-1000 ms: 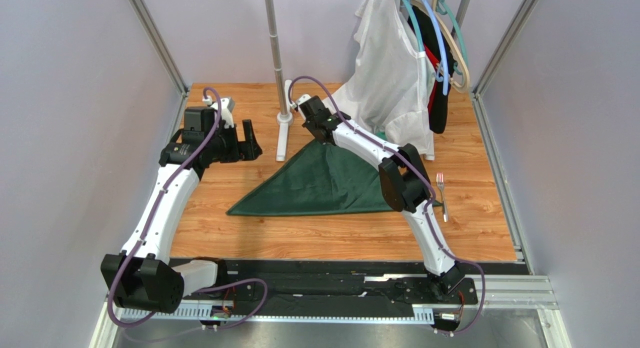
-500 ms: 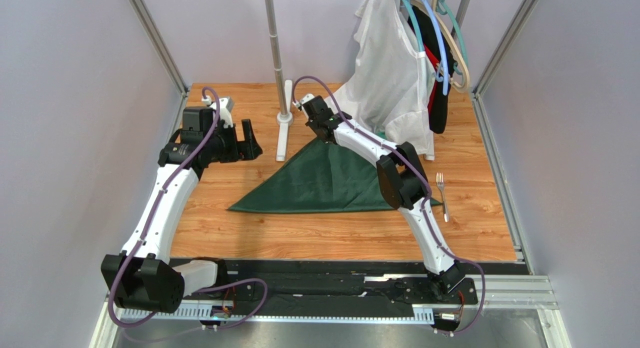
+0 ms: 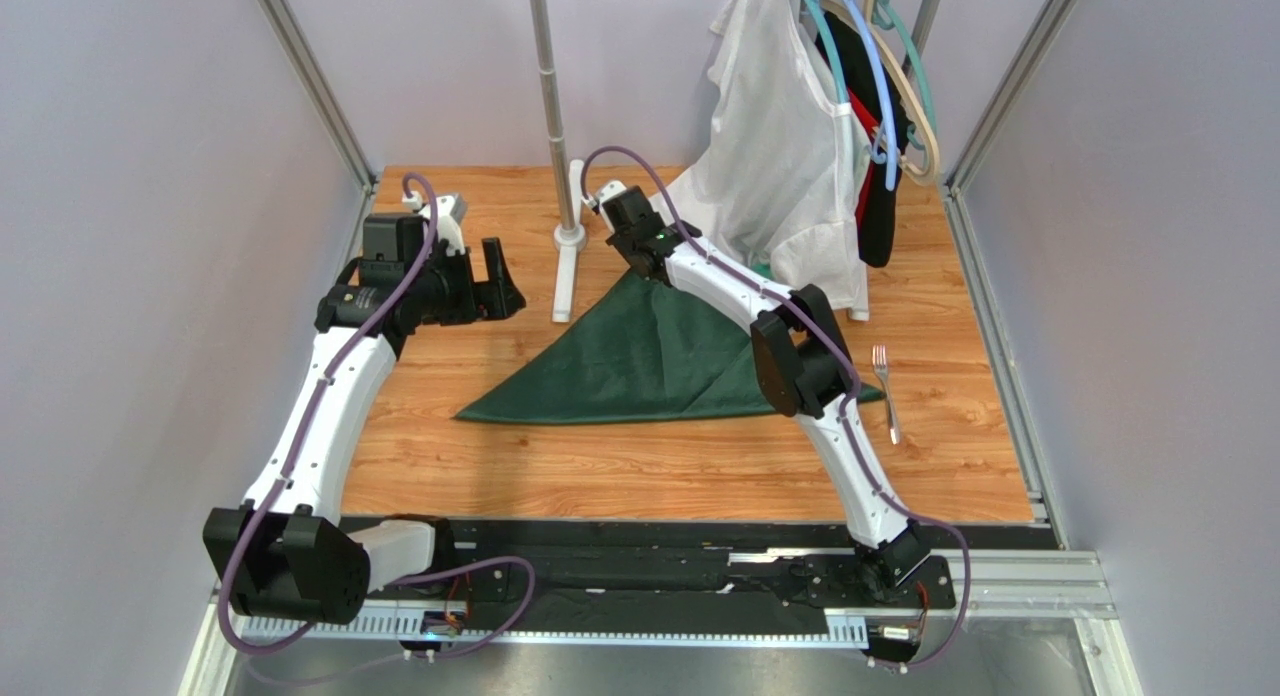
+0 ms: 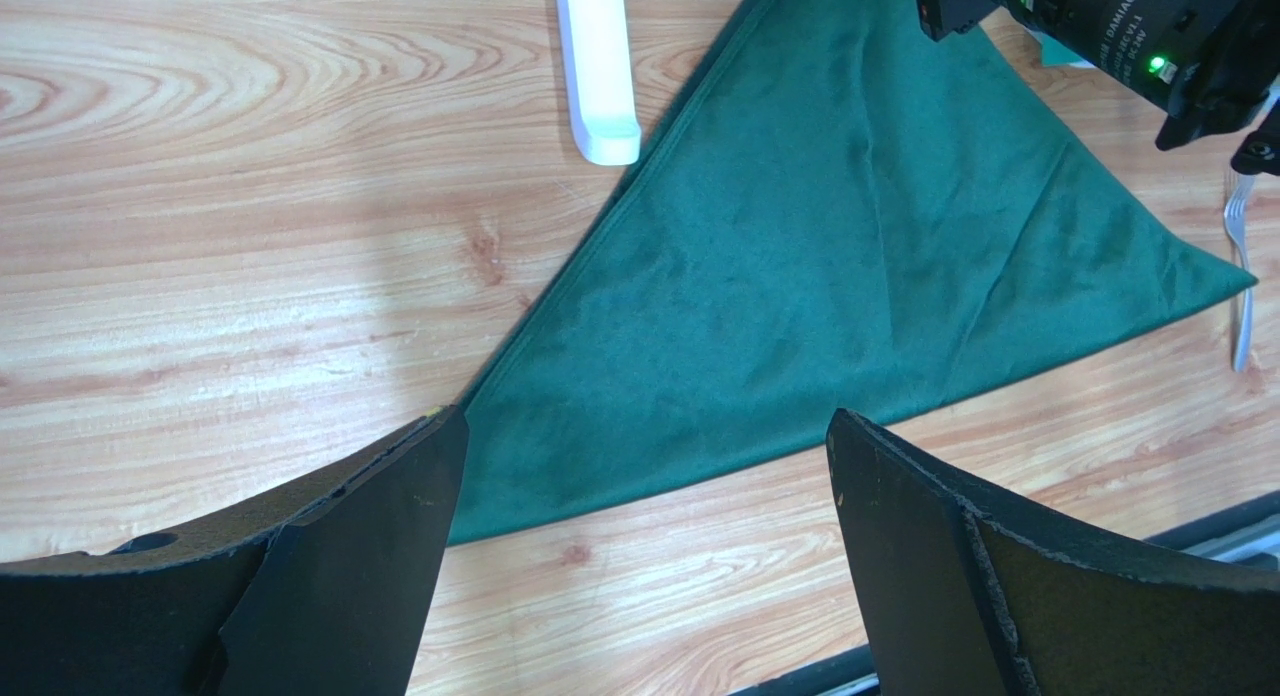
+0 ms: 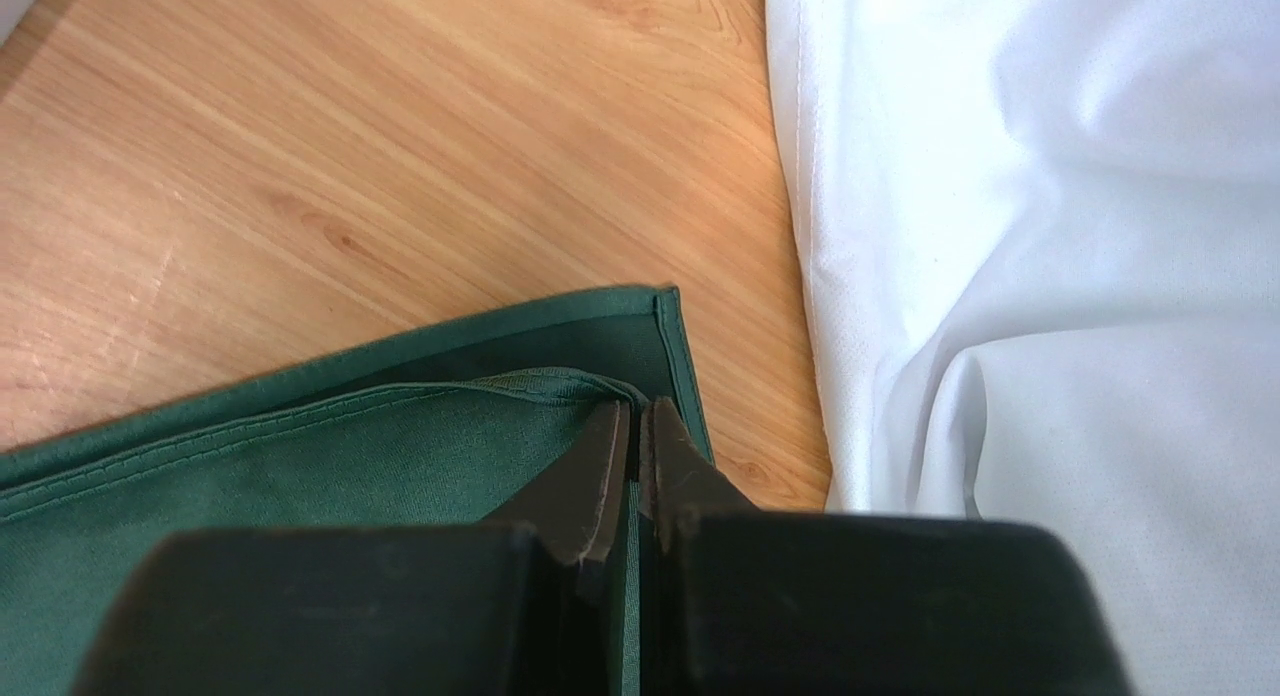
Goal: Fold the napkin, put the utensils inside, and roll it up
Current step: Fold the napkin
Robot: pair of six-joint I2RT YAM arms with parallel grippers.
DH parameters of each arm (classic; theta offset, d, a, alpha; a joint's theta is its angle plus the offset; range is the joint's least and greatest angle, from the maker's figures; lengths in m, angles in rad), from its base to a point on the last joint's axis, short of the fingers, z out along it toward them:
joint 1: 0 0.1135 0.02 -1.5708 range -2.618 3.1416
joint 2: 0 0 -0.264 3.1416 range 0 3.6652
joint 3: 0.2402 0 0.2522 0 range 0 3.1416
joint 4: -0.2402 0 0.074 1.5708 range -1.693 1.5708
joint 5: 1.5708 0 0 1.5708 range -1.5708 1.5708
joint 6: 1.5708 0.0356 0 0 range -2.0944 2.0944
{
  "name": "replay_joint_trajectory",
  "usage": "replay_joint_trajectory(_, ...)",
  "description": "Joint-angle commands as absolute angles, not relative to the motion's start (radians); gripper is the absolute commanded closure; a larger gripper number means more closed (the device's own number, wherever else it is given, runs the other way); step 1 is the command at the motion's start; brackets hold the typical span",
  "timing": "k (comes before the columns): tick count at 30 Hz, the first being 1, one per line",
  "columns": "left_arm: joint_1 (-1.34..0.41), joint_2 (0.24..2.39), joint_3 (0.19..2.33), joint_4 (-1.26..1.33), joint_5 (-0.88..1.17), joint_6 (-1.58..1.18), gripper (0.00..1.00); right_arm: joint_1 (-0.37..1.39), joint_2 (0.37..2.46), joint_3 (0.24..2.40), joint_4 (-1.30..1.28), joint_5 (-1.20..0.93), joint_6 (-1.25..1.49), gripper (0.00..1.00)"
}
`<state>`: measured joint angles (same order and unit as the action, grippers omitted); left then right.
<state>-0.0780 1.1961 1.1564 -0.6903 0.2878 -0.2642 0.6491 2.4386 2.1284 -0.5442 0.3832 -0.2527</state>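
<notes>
The dark green napkin [image 3: 631,369] lies on the wooden table folded into a triangle, its point toward the back. My right gripper [image 3: 655,270] is shut on that far corner; the right wrist view shows the fingertips [image 5: 634,414] pinching the upper layer of napkin [image 5: 301,479] at the hem. My left gripper [image 3: 504,284] hangs open left of the cloth, with only napkin [image 4: 842,261] and bare wood between its fingers [image 4: 643,419]. A silver fork [image 3: 884,389] lies right of the napkin, partly behind the right arm, and shows at the left wrist view's edge as the fork [image 4: 1238,269].
A white garment [image 3: 781,156] hangs on hangers [image 3: 890,81] at the back right, close beside the pinched corner, and its cloth [image 5: 1052,246] fills the right wrist view's right side. A white stand pole [image 3: 553,96] with its base [image 3: 568,276] rises just left of the napkin's point.
The right gripper has drawn the napkin's far corner slightly toward the back left, stretching the point out. The left arm has stayed where it was.
</notes>
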Motion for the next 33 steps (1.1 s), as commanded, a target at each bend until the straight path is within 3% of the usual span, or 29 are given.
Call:
replay_joint_trajectory(1, -0.064, 1.201, 1.15, -0.66, 0.318, -0.279, 0.01, 0.652, 2.483, 2.204, -0.522, 0.385, -0.268, 1.0)
replay_joint_trajectory(9, -0.061, 1.206, 1.151, -0.658, 0.322, -0.279, 0.01, 0.65, 2.507, 2.229, -0.541, 0.416, -0.276, 1.0)
replay_joint_trajectory(12, -0.061, 1.207, 1.149, -0.657, 0.33, -0.281, 0.01, 0.652, 2.496, 2.221, -0.54, 0.423, -0.268, 0.86)
replay_joint_trajectory(16, -0.061, 1.206, 1.15, -0.655, 0.333, -0.279, 0.01, 0.65, 2.464, 2.21, -0.538, 0.42, -0.267, 0.52)
replay_joint_trajectory(20, -0.061, 1.201, 1.144, -0.652, 0.318, -0.281, 0.01, 0.652, 2.407, 2.188, -0.526, 0.397, -0.264, 0.38)
replay_joint_trajectory(29, -0.074, 1.169, 1.121, -0.644, 0.252, -0.285, 0.01, 0.684, 2.11, 1.952, -0.496, 0.336, -0.183, 0.34)
replay_joint_trajectory(33, -0.132, 1.137, 1.117, -0.64, 0.192, -0.287, 0.01, 0.683, 1.939, 1.69, -0.459, 0.279, -0.051, 0.35)
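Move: The napkin's far corner, where the corner pinched in the right fingers is being taken, lies about 3 cm ahead, 1 cm left and 3 cm below that hand. The white stand foot is about 10 cm left of the hand and 3 cm farther out; the white shirt's hem is some 12 cm right, level with it. From the idle left hand, the far corner is about 23 cm ahead, 17 cm right and 19 cm below. The napkin's folded-over corner, still pinched in the right fingers, is first lowered about 2 cm with barely any forward creep and laid at the far corner. The hand then stays in place while the fingers open to about two-thirds and let go, then it pulls away faster, rising some 9 cm and drawing back 5 cm over the napkin. ##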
